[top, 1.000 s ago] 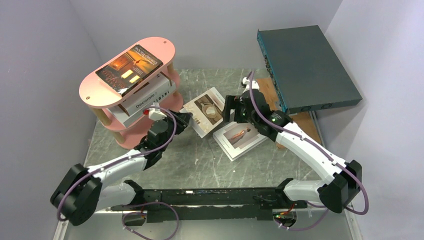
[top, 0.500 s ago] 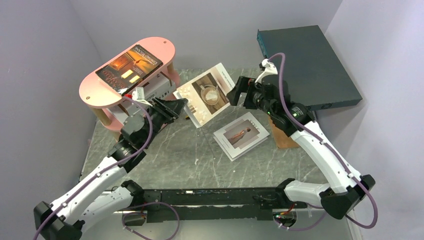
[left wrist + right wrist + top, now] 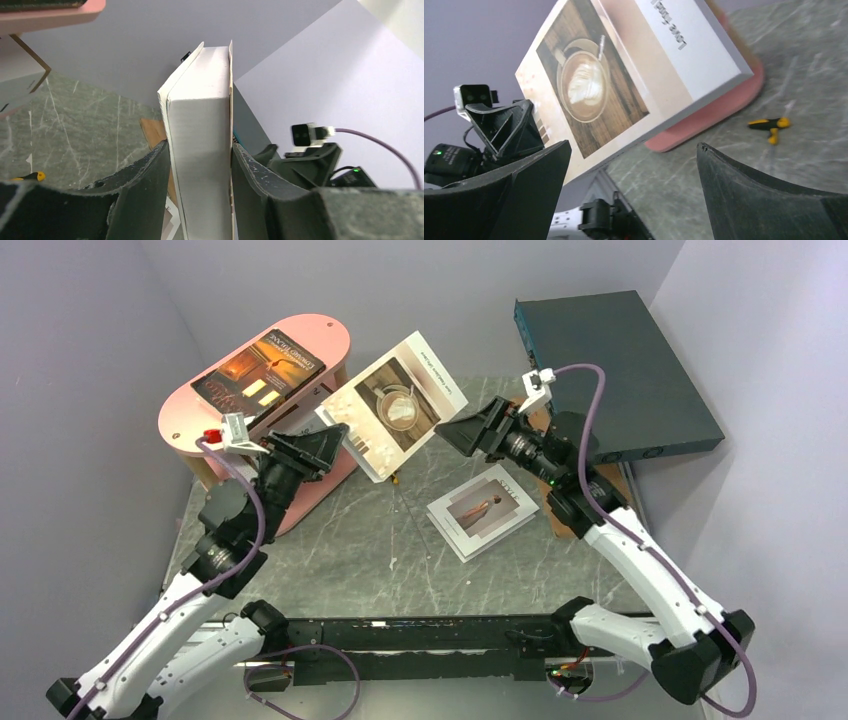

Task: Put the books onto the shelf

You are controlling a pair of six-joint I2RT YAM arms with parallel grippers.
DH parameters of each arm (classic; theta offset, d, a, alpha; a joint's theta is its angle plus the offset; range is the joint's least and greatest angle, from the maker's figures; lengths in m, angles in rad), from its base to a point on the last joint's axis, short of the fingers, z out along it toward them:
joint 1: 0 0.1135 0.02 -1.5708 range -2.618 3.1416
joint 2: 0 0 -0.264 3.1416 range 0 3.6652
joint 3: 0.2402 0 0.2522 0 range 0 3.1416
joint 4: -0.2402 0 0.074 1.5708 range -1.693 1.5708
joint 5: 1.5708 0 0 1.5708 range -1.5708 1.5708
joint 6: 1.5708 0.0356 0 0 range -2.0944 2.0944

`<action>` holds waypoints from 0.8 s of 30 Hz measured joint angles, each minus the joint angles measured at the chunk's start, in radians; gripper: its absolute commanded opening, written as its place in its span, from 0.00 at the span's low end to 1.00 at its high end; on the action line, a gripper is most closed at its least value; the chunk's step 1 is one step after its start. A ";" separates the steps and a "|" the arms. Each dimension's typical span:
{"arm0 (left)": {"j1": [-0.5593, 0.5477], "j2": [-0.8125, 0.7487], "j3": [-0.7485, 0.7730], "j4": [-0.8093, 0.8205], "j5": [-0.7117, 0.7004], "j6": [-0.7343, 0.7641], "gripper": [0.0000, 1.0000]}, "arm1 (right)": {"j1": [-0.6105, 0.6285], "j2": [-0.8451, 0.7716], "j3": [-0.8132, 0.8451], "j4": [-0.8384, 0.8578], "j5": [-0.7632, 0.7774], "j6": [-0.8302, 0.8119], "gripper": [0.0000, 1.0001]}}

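A white book [image 3: 398,405] with a coffee-cup photo hangs tilted above the table, in front of the salmon-pink shelf [image 3: 330,335]. My left gripper [image 3: 330,447] is shut on its lower left edge; the left wrist view shows the book's white page block [image 3: 200,115] squeezed between both fingers of that gripper [image 3: 200,150]. My right gripper [image 3: 467,430] stands open just off the book's right corner, with nothing between its fingers [image 3: 631,150]. An orange-brown book [image 3: 258,370] lies on the shelf's top tier. Another white book [image 3: 483,510] lies flat on the table.
A large dark teal box [image 3: 610,375] leans at the back right, with a brown wooden board [image 3: 562,522] below it. A small yellow-handled tool [image 3: 769,125] lies on the table near the shelf's base [image 3: 719,110]. Walls close in on the left, back and right.
My left gripper has lifted the coffee-cover book off the table, up and towards the shelf. The right gripper has risen alongside it and stands wide open.
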 measured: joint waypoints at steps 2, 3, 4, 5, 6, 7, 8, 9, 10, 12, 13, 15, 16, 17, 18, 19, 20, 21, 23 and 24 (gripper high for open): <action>0.000 -0.024 0.003 -0.011 -0.008 0.009 0.00 | -0.001 0.022 -0.055 0.107 -0.053 0.061 1.00; 0.000 -0.032 0.006 -0.017 -0.011 0.013 0.00 | -0.002 0.034 -0.075 0.151 -0.074 0.087 1.00; 0.000 -0.042 0.012 -0.024 -0.012 0.015 0.00 | -0.002 0.049 -0.098 0.204 -0.098 0.118 1.00; 0.000 -0.049 0.017 -0.027 -0.013 0.016 0.00 | -0.003 0.065 -0.116 0.254 -0.121 0.148 1.00; 0.000 -0.058 0.024 -0.030 -0.013 0.017 0.00 | -0.003 0.080 -0.131 0.301 -0.140 0.175 1.00; 0.000 -0.065 0.028 -0.031 -0.013 0.017 0.00 | -0.003 0.094 -0.143 0.344 -0.156 0.200 1.00; 0.000 -0.071 0.030 -0.030 -0.013 0.017 0.00 | -0.003 0.108 -0.154 0.389 -0.172 0.224 1.00; 0.000 -0.077 0.030 -0.030 -0.014 0.016 0.00 | -0.003 0.119 -0.160 0.423 -0.182 0.243 1.00; 0.000 -0.084 0.030 -0.031 -0.016 0.017 0.00 | -0.003 0.132 -0.166 0.469 -0.195 0.270 1.00; 0.000 -0.092 0.030 -0.029 -0.016 0.016 0.00 | -0.002 0.153 -0.171 0.542 -0.213 0.307 1.00; 0.000 -0.093 0.030 -0.030 -0.016 0.016 0.00 | -0.002 0.163 -0.172 0.584 -0.222 0.327 1.00; 0.000 -0.094 0.030 -0.031 -0.015 0.014 0.00 | 0.004 0.183 -0.172 0.663 -0.234 0.359 0.98; 0.000 -0.094 0.030 -0.031 -0.015 0.013 0.00 | 0.009 0.191 -0.172 0.693 -0.236 0.371 0.93; 0.000 -0.094 0.030 -0.031 -0.015 0.013 0.00 | 0.014 0.200 -0.172 0.720 -0.237 0.380 0.88; 0.000 -0.094 0.030 -0.031 -0.015 0.012 0.00 | 0.022 0.209 -0.172 0.743 -0.240 0.387 0.82; 0.000 -0.094 0.030 -0.031 -0.016 0.012 0.00 | 0.029 0.217 -0.172 0.760 -0.244 0.393 0.73; 0.000 -0.094 0.030 -0.029 -0.016 0.011 0.00 | 0.036 0.227 -0.172 0.779 -0.247 0.400 0.69; 0.000 -0.095 0.030 -0.028 -0.019 0.009 0.00 | 0.042 0.236 -0.172 0.792 -0.250 0.406 0.65; 0.000 -0.095 0.030 -0.023 -0.021 0.007 0.00 | 0.049 0.254 -0.172 0.817 -0.253 0.421 0.55; 0.000 -0.095 0.030 -0.022 -0.023 0.005 0.00 | 0.052 0.261 -0.172 0.825 -0.255 0.425 0.53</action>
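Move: In the left fingers the coffee-cup book is already held by a short edge, its middle some 6 cm ahead of that hand, 5 cm right and 2 cm above. The shelf's top board lies about 8 cm ahead, 12 cm left and 3 cm below it. From the open right hand the book's middle is roughly 10 cm left, 4 cm ahead and 3 cm up; the white book on the table is 7 cm right, level fore and aft, and about 37 cm below. Swinging about 7 cm to its left, the right hand dips slightly, then rises, bringing its wide-open fingers over the book's free long edge; it turns some 20 degrees counter-clockwise, rolls its left side up, and begins closing late, not yet shut tight. The left hand keeps its grip, drawing the book up, back and left a few centimetres, then holds nearly still. ##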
